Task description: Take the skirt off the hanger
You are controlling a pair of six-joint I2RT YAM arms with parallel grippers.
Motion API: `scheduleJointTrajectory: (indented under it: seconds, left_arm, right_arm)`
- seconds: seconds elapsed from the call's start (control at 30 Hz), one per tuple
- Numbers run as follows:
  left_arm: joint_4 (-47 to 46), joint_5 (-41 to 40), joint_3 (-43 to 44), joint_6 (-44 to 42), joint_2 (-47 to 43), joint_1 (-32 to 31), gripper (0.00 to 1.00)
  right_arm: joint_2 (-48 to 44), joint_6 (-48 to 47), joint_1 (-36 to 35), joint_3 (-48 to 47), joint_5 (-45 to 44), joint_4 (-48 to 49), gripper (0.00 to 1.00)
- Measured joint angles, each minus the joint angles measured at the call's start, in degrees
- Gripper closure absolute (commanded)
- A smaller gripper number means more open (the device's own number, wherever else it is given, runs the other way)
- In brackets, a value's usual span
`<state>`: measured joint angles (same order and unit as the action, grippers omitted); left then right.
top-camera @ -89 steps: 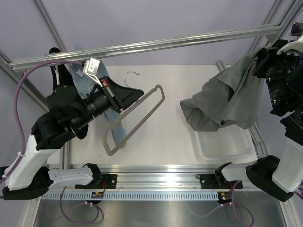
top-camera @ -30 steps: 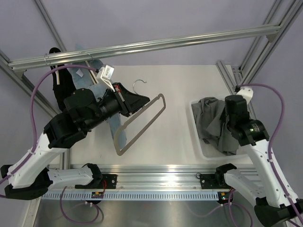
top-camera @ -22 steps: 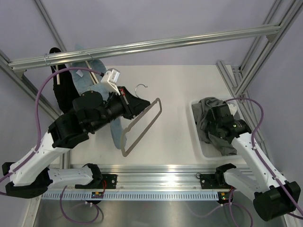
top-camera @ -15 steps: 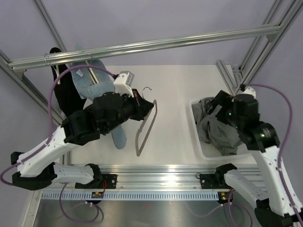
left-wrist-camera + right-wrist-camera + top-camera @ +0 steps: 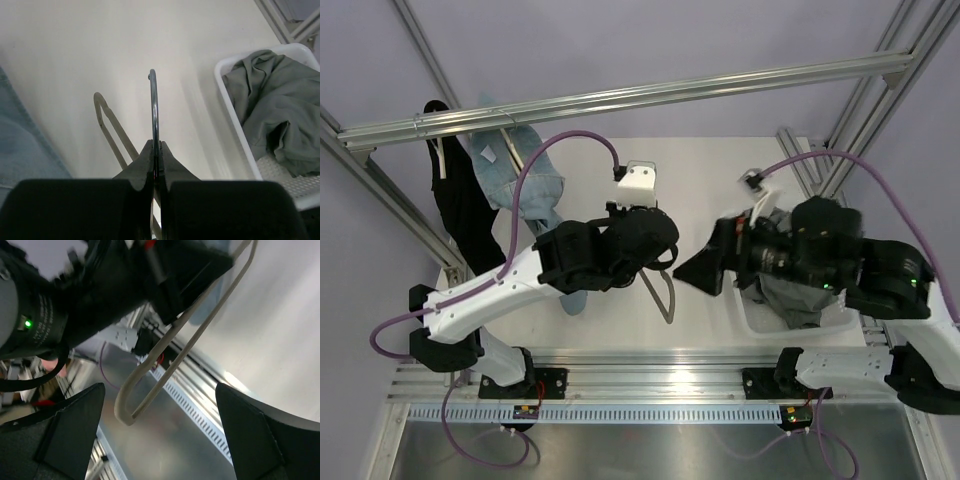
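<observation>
The grey-taupe hanger (image 5: 666, 297) hangs edge-on over the middle of the table, bare. My left gripper (image 5: 652, 262) is shut on its metal wire hook (image 5: 154, 102); a plastic arm (image 5: 113, 132) of the hanger shows below. The dark grey skirt (image 5: 788, 299) lies crumpled in the white bin (image 5: 750, 321) at the right and also shows in the left wrist view (image 5: 277, 112). My right gripper (image 5: 690, 272) is open and empty, just right of the hanger. In the right wrist view the hanger's loop (image 5: 165, 374) hangs in front of the right gripper (image 5: 160, 440), between its wide-spread fingers (image 5: 75, 430).
Light blue jeans (image 5: 525, 182) and a black garment (image 5: 460, 210) hang from the rail at the back left. The jeans' leg (image 5: 22, 150) reaches the table beside the hanger. Aluminium frame bars cross the back and sides. The mounting rail (image 5: 215, 390) runs along the near edge.
The right gripper has dropped the skirt into the bin, let go and swung left toward the hanger. The left arm has carried the bare hanger right and turned it edge-on.
</observation>
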<state>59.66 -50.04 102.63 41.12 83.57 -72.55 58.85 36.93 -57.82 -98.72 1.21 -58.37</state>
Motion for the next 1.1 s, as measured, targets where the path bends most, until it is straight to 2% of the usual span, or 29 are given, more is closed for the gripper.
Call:
scheduleJointTrajectory:
  seconds: [0.07,0.23,0.27,0.43,0.63,0.7,0.83,0.87,0.9,1.0,1.03,1.1]
  left_arm:
    - [3.34,-1.90,2.73,1.53,1.90,-0.11,1.00]
    - [11.13,-4.70,7.89,5.05,4.76,0.57,1.00]
    - [11.72,-4.92,8.15,5.60,4.92,0.39,1.00]
    - [14.14,-4.85,8.37,7.76,5.11,-0.26,1.00]
    - [15.13,-3.28,9.07,9.99,5.18,-0.26,1.00]
    - [15.26,-2.64,9.51,10.40,5.20,-0.26,1.00]
    - [15.26,-1.09,10.14,10.73,5.20,-0.26,1.00]
    - [15.23,-0.59,10.40,10.80,5.22,-0.26,1.00]
    - [15.34,-0.11,10.88,10.84,5.35,-0.26,1.00]
    - [17.35,0.13,13.05,10.75,6.29,0.09,0.98]
    - [18.40,0.04,13.77,10.73,6.67,0.31,0.69]
    - [19.50,0.39,14.67,10.51,7.10,0.52,0.34]
  right_arm:
    - [2.89,1.49,-8.90,-0.57,-5.40,-1.46,0.01]
    - [6.80,4.20,-19.85,-1.92,-16.68,-3.98,0.04]
    - [6.71,4.55,-20.74,-1.73,-18.49,-4.46,0.09]
    - [5.29,5.75,-22.36,1.38,-23.65,-4.66,0.22]
    - [-0.57,5.27,-22.53,10.56,-29.31,-0.44,0.47]
    - [-2.58,4.87,-22.53,12.92,-30.75,1.20,0.48]
    - [-4.46,2.95,-22.53,14.53,-32.11,3.91,0.67]
    - [-4.37,2.29,-22.53,14.53,-32.09,4.72,0.88]
    - [-4.13,1.31,-22.53,14.53,-31.98,5.46,1.00]
    - [-2.80,0.17,-22.60,14.16,-31.34,7.04,1.00]
    - [-2.25,-0.24,-22.64,13.99,-31.28,7.41,1.00]
    - [-1.42,-0.48,-22.64,13.90,-30.95,7.78,1.00]
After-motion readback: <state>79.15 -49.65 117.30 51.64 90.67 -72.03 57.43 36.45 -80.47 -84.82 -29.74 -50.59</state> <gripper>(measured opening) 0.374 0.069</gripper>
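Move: The hanger hangs from the closed left fingers. Its free end lies some 3 cm back from the right hand, 4 cm to its left and 5 cm below, and about 12 cm back from the left hand, 6 cm to its right, at nearly the same height. From the right hand, the skirt in the basket is roughly 9 cm ahead, 22 cm right and 38 cm down. The hanging jeans are about 15 cm ahead of it, 32 cm left and 18 cm lower. Bring the open right gripper about 5 cm left, back and down onto the hanger's free end, then draw right and forward while still sinking and closing; rise slightly, ease 2 cm left and shut the fingers to pinch the bar. Keep the left gripper nearly in place, clamped below the hook, and open it about a third only once the right fingers have closed. ##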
